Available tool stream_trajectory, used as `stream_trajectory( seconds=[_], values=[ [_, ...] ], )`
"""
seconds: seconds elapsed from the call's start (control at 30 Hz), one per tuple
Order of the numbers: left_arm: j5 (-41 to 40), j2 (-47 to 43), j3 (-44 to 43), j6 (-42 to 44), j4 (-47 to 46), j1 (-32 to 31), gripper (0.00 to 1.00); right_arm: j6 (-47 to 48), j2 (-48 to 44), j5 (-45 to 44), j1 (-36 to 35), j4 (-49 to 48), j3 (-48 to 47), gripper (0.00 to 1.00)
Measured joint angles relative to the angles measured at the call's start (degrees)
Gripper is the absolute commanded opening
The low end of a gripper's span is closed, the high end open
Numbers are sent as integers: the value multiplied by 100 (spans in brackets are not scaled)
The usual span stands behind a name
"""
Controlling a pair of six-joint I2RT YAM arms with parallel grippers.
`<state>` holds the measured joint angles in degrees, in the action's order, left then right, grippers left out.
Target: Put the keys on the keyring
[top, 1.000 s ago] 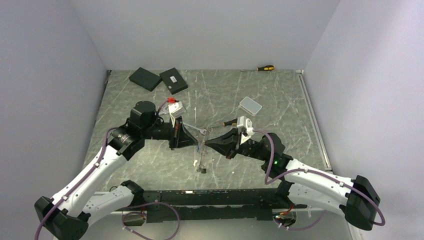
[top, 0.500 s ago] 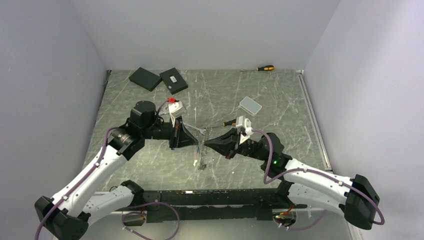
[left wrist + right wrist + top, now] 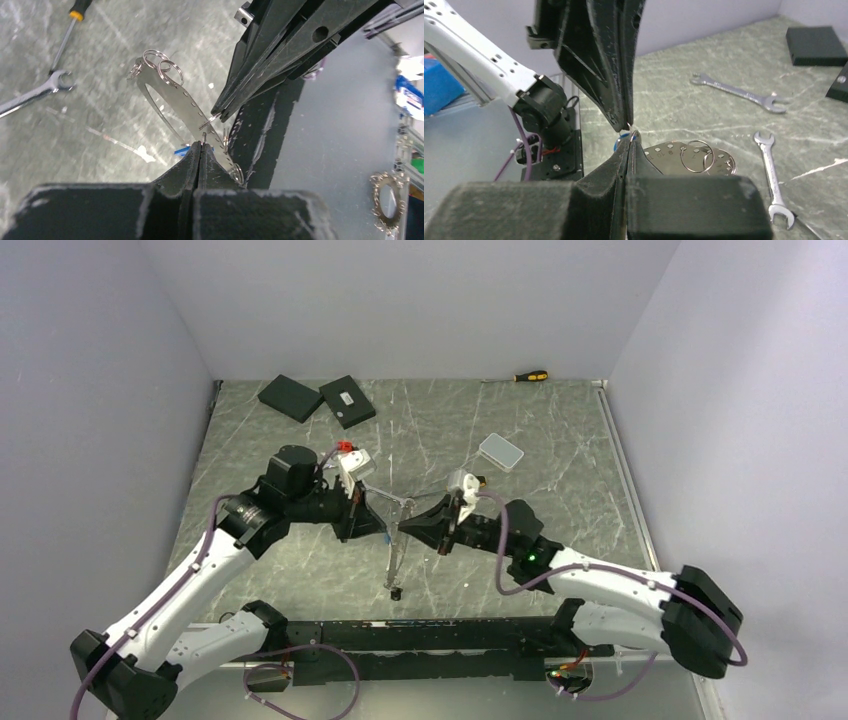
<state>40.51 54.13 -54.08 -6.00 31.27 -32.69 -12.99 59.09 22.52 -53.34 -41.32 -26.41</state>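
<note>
My left gripper (image 3: 387, 525) and right gripper (image 3: 403, 527) meet tip to tip above the table's middle, both shut. Each pinches the thin wire of the keyring (image 3: 632, 134), seen at my left fingertips (image 3: 203, 135) too. I cannot tell whether both hold the same ring. A flat silver perforated plate (image 3: 175, 97) with small rings hangs from it, trailing down (image 3: 393, 562). Two keys, slim silver spanners (image 3: 736, 91) (image 3: 773, 180), lie loose on the table beyond the plate. One of them shows in the left wrist view (image 3: 32, 95).
Two black boxes (image 3: 290, 397) (image 3: 347, 400) lie at the back left and a small white box (image 3: 500, 451) right of centre. One yellow-and-black screwdriver (image 3: 530, 375) lies by the back wall, another (image 3: 75, 12) near the spanner. The black base rail (image 3: 400, 635) runs along the near edge.
The right arm has shifted left and the meeting point of the fingertips moved slightly left with it. The hanging plate now reaches lower toward the near edge.
</note>
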Motion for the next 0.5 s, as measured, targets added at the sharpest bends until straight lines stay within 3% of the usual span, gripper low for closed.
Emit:
stream_trajectory(
  seconds=[0.17,0.3,0.5],
  values=[
    [-776,-63,-66,254,584,0,0,11,975,61,0,-267,-310,0],
    [-1888,-400,-81,378,1010,0,0,13,1628,140,0,-579,-730,0],
    [-3049,-778,-90,411,1231,4,0,-46,2072,46,2,-1281,-782,0]
  ],
)
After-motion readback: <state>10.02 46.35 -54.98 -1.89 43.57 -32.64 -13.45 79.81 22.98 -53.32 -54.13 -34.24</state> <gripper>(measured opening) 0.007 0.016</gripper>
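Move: The left hand still holds the keys, with the keyring plate hanging from the right fingers about 2 cm to its right, 2 cm back and 4 cm lower. From the right hand the keys dangle some 3 cm to the left, 1 cm back and 3 cm down. On the table, roughly 20 cm below the hands, the small wrench lies about 19 cm ahead and 1 cm left of the left hand, the large wrench about 22 cm ahead and 21 cm left of it. Leftward and forward together, both hands carry their loads, sinking about 2 cm early on. The left goes farther, some 8 cm left, drawing away from the keyring while its wrist tips the fingers further down and swings them counter-clockwise, about 30 degrees in all; the right follows about 5 cm left and nearly 4 forward, barely turning. Both grips stay shut. ##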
